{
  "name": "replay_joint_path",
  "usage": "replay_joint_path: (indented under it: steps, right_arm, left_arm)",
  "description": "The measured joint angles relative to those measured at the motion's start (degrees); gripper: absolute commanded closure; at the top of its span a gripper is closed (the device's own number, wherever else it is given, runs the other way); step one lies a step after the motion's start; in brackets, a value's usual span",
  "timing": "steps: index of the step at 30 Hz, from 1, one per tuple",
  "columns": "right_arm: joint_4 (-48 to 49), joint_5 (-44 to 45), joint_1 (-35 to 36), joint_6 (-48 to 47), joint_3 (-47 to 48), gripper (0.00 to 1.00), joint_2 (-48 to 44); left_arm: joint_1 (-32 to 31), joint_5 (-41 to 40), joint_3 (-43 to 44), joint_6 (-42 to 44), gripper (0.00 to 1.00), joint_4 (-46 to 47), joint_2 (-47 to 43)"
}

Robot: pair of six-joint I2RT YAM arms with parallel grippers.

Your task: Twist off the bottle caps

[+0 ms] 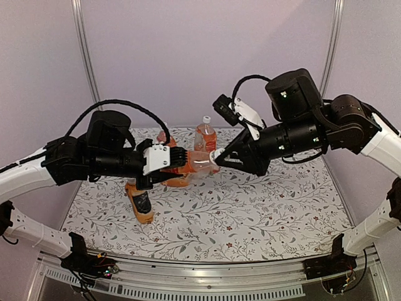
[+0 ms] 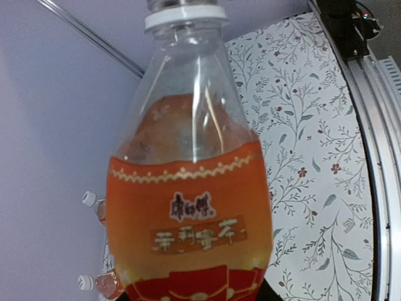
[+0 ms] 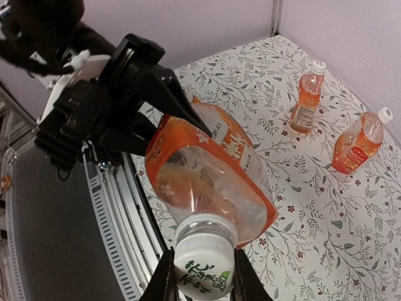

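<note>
A clear bottle of orange drink point(image 1: 195, 164) hangs sideways above the table with my left gripper point(image 1: 170, 160) shut around its labelled body point(image 2: 188, 213). Its white bottle cap point(image 3: 203, 260) points toward the right arm. My right gripper point(image 3: 204, 281) is shut on that cap, one black finger point(image 3: 163, 281) pressed to each side. In the left wrist view the same cap point(image 2: 186, 15) sits at the top edge, and my own fingers are almost wholly hidden behind the bottle.
A capped bottle point(image 1: 205, 133) stands upright at the back of the flowered cloth point(image 1: 250, 219), and another point(image 1: 164, 138) shows behind the left gripper. A black-labelled bottle point(image 1: 141, 204) lies at the near left. A metal rail point(image 1: 207, 276) runs along the front edge.
</note>
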Motion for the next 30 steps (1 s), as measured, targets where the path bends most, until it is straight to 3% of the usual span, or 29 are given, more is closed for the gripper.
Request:
replay_joint_path:
  steps: [6, 11, 14, 17, 22, 30]
  right_arm:
    - [-2.9, -5.0, 3.7, -23.7, -7.3, 1.00, -6.0]
    - [-3.0, -4.2, 3.7, -32.2, -11.7, 1.00, -12.8]
    - [0.0, 1.1, 3.4, -33.4, -16.3, 1.00, -17.0]
    - [4.1, 7.2, -0.1, -29.9, -20.5, 1.00, -17.8]
    - [9.6, 15.5, -10.9, -13.4, -26.1, 1.00, -9.9]
    - [8.4, 17.1, -12.5, 7.8, -29.1, 1.00, 8.1]
  left_arm:
    - [-0.4, 12.0, 1.7, -0.5, 1.00, -10.8, 0.0]
    - [-0.4, 14.5, 1.9, -0.6, 1.00, -13.1, 0.0]
    - [-0.4, 13.9, 1.9, -1.4, 1.00, -12.5, 0.1]
    - [-0.4, 11.6, 1.9, -3.5, 1.00, -10.2, 0.1]
    - [0.2, 4.5, 2.3, -9.2, 1.00, -2.9, 0.0]
    - [2.8, -4.4, 6.1, -18.9, 1.00, 4.8, -1.2]
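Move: Both hands are already at the orange bottle. The right one pinches its cap, and the bare table it will head for lies about 12 cm ahead, 9 to the right and 36 below. The middle standing bottle is some 30 cm straight ahead and 26 below. From the left hand, gripping the body, the cap is roughly 10 cm right, 4 back and 5 higher; the yellow bottle stands 13 cm left, level, 20 below. Keep the right fingers pinched on the cap and draw back about 5 cm, turning the wrist some 30 degrees; then carry the cap off to the right and swing it forward and steeply down over the bare table, ending some 23 cm lower. Keep the left grip on the bottle, follow back 5 cm, then bring it forward and lift it. ##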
